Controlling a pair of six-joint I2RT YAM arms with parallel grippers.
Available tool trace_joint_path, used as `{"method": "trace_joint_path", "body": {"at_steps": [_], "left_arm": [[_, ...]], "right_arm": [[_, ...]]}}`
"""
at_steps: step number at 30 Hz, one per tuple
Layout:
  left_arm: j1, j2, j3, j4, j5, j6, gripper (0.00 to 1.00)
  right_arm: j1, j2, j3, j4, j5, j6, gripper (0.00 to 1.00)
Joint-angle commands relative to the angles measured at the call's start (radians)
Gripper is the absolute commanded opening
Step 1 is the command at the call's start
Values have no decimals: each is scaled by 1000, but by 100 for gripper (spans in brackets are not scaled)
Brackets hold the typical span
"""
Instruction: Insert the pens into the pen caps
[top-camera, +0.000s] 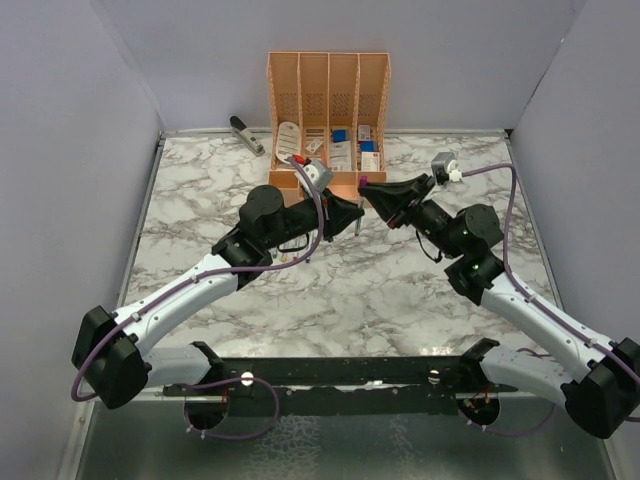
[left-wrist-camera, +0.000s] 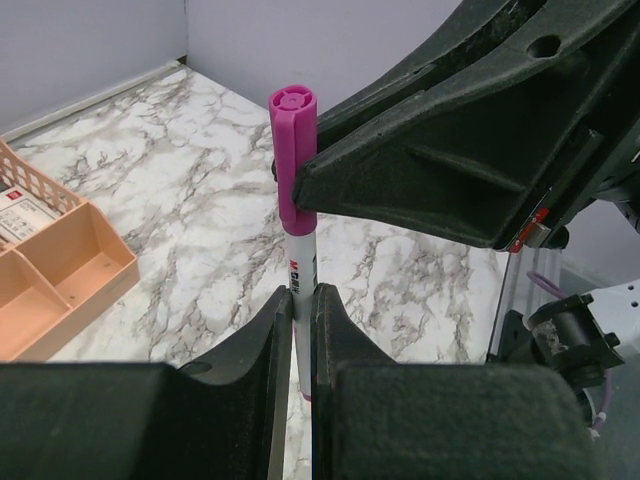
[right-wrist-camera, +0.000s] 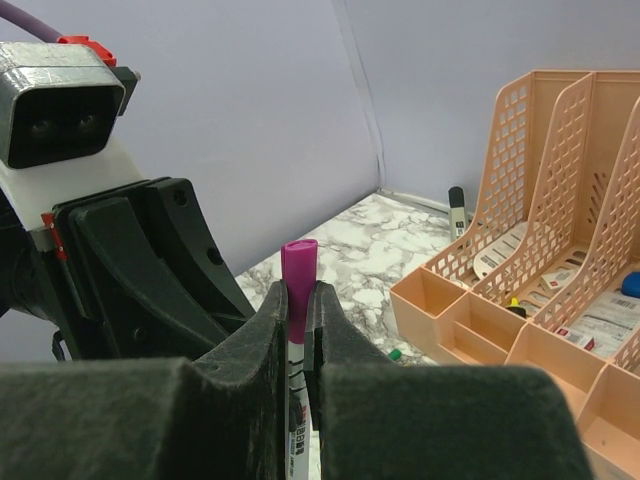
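Note:
A white pen (left-wrist-camera: 301, 262) stands upright above the marble table, with a purple pen cap (left-wrist-camera: 293, 130) seated on its top end. My left gripper (left-wrist-camera: 302, 292) is shut on the pen's barrel. My right gripper (right-wrist-camera: 302, 292) is shut on the purple cap (right-wrist-camera: 298, 268), with the pen's printed barrel (right-wrist-camera: 298, 420) showing below between its fingers. In the top view the left gripper (top-camera: 352, 213) and right gripper (top-camera: 368, 190) meet tip to tip just in front of the organiser. A green cap (right-wrist-camera: 395, 353) lies on the table by the organiser's base. Other pens and caps are partly hidden.
A peach organiser (top-camera: 328, 75) with cards and boxes stands at the back centre, close behind both grippers; something small and yellow (right-wrist-camera: 515, 303) sits in one compartment. A grey stapler (top-camera: 247, 135) lies at the back left. Grey walls enclose the table (top-camera: 350, 290).

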Motion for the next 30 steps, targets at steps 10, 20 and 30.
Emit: {"method": "trace_joint_path", "body": {"at_steps": [10, 20, 30], "left_arm": [[18, -43, 134, 335, -88, 50, 0], [20, -59, 30, 141, -23, 2, 0], [20, -11, -57, -120, -102, -8, 0]], "right_arm": [[24, 74, -75, -295, -21, -25, 1], [24, 70, 19, -242, 126, -4, 36], [24, 8, 128, -165, 200, -44, 55]]}}
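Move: The pink cap is already on the pen. It sits in the right fingers, its middle about 1 cm above their grip, and some 5 cm above and 1 cm ahead of the left fingers, which pinch the pen's white body. The finished pens lie on the table about 7 cm ahead of the left hand, 15 cm left and 31 cm below; the organizer box is roughly 28 cm ahead, 6 cm left and 28 cm below it. Keep the right fingers shut on the cap and the left on the pen, and carry both hands together about 1 cm forward and slightly down. Then open the right gripper about halfway to free the cap, while that hand dips some 2 cm, goes a little forward and tips downward. Draw the left hand and its pen about 1 cm left and down, keeping the pinch. ##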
